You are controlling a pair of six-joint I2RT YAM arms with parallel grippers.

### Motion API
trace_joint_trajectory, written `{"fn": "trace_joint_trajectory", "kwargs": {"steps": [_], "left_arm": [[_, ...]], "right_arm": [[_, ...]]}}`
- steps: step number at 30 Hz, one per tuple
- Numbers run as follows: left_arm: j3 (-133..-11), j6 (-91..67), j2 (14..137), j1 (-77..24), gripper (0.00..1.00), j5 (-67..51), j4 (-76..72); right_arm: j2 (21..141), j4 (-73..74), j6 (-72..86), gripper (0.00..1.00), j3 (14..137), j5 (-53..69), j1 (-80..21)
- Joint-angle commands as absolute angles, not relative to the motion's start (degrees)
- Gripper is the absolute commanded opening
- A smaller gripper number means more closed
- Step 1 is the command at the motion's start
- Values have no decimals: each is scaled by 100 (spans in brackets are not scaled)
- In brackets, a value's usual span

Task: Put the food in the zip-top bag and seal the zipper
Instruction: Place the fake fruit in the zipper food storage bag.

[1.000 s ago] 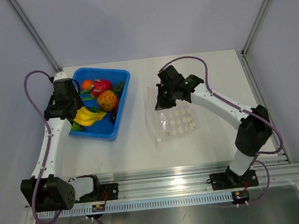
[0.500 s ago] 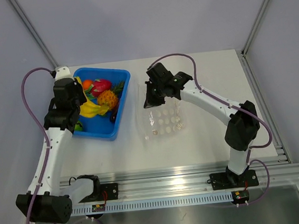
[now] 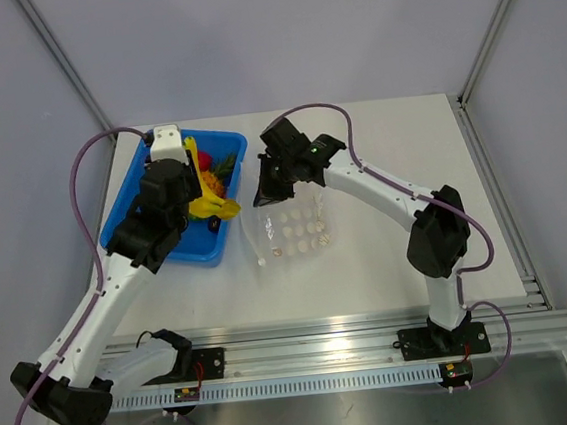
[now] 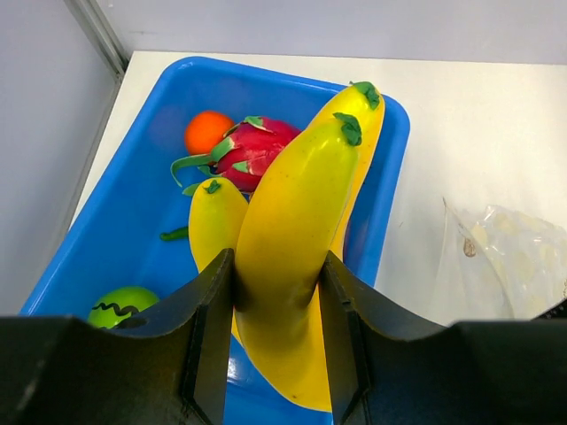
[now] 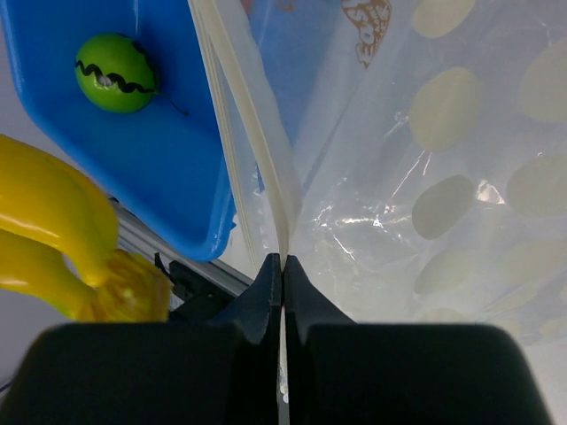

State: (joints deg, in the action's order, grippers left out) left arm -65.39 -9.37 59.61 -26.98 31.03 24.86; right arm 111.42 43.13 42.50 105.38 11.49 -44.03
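Observation:
My left gripper (image 4: 275,267) is shut on a yellow toy banana bunch (image 4: 297,204), held up above the blue bin (image 4: 133,204). From above, the bananas (image 3: 212,204) hang over the bin's right side. Inside the bin lie a pink-red dragon fruit (image 4: 257,152), an orange piece (image 4: 206,131) and a green piece (image 4: 124,306). My right gripper (image 5: 283,262) is shut on the zipper (image 5: 257,133) at the mouth of the clear zip-top bag (image 5: 425,177). The bag (image 3: 295,228) lies just right of the bin, its mouth lifted toward it by the right gripper (image 3: 264,196).
The blue bin (image 3: 127,202) stands at the table's left, close to the left wall. An aluminium rail (image 3: 327,354) with both arm bases runs along the near edge. Slanted frame posts (image 3: 68,62) rise at the back corners.
My left gripper has lifted the banana bunch out of the bin and carried it right. My right gripper has dragged the bag left, up to the bin.

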Motion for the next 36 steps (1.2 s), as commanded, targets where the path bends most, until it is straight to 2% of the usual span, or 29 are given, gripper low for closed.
{"fn": "trace_joint_trajectory", "kwargs": {"steps": [1, 9, 24, 32, 36], "left_arm": [[-6434, -634, 5906, -3040, 0, 4077, 1715], [-6162, 217, 6020, -3410, 0, 4780, 1109], [-5678, 1406, 6530, -4473, 0, 6073, -156], [-5502, 888, 6521, -4658, 0, 5906, -18], [-5669, 116, 6522, -4667, 0, 5635, 579]], "right_arm": [[11258, 4289, 4578, 0, 11047, 1231, -4552], [11566, 4333, 5018, 0, 11478, 1318, -4676], [11505, 3886, 5378, 0, 11418, 1740, -4790], [11399, 3498, 5555, 0, 11206, 1986, -4781], [11505, 3235, 5739, 0, 11153, 2127, -4790]]}}
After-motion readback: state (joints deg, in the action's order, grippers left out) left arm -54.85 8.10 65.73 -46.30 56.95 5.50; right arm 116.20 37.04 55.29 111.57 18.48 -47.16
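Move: The bag's mouth hangs open from the right fingers; from the left hand, which holds the bananas, its middle lies about 11 cm right, 4 cm back and 19 cm below. The blue bin's middle is 12 cm ahead, 4 cm left and 28 cm below; the pineapple some 12 cm ahead, 3 cm right and 26 cm down. From the right hand the bananas' middle is about 11 cm left, 1 cm ahead and 10 cm higher. Keep the grip on the bananas and roll the left gripper some 20 degrees, its left side rising, then bring it about 5 cm right and 3 cm down towards the bag's mouth. Meanwhile carry the pinched bag edge with the right gripper about 6 cm left and 3 cm up, rolling slightly, to bring the mouth over the bananas' lower ends. ##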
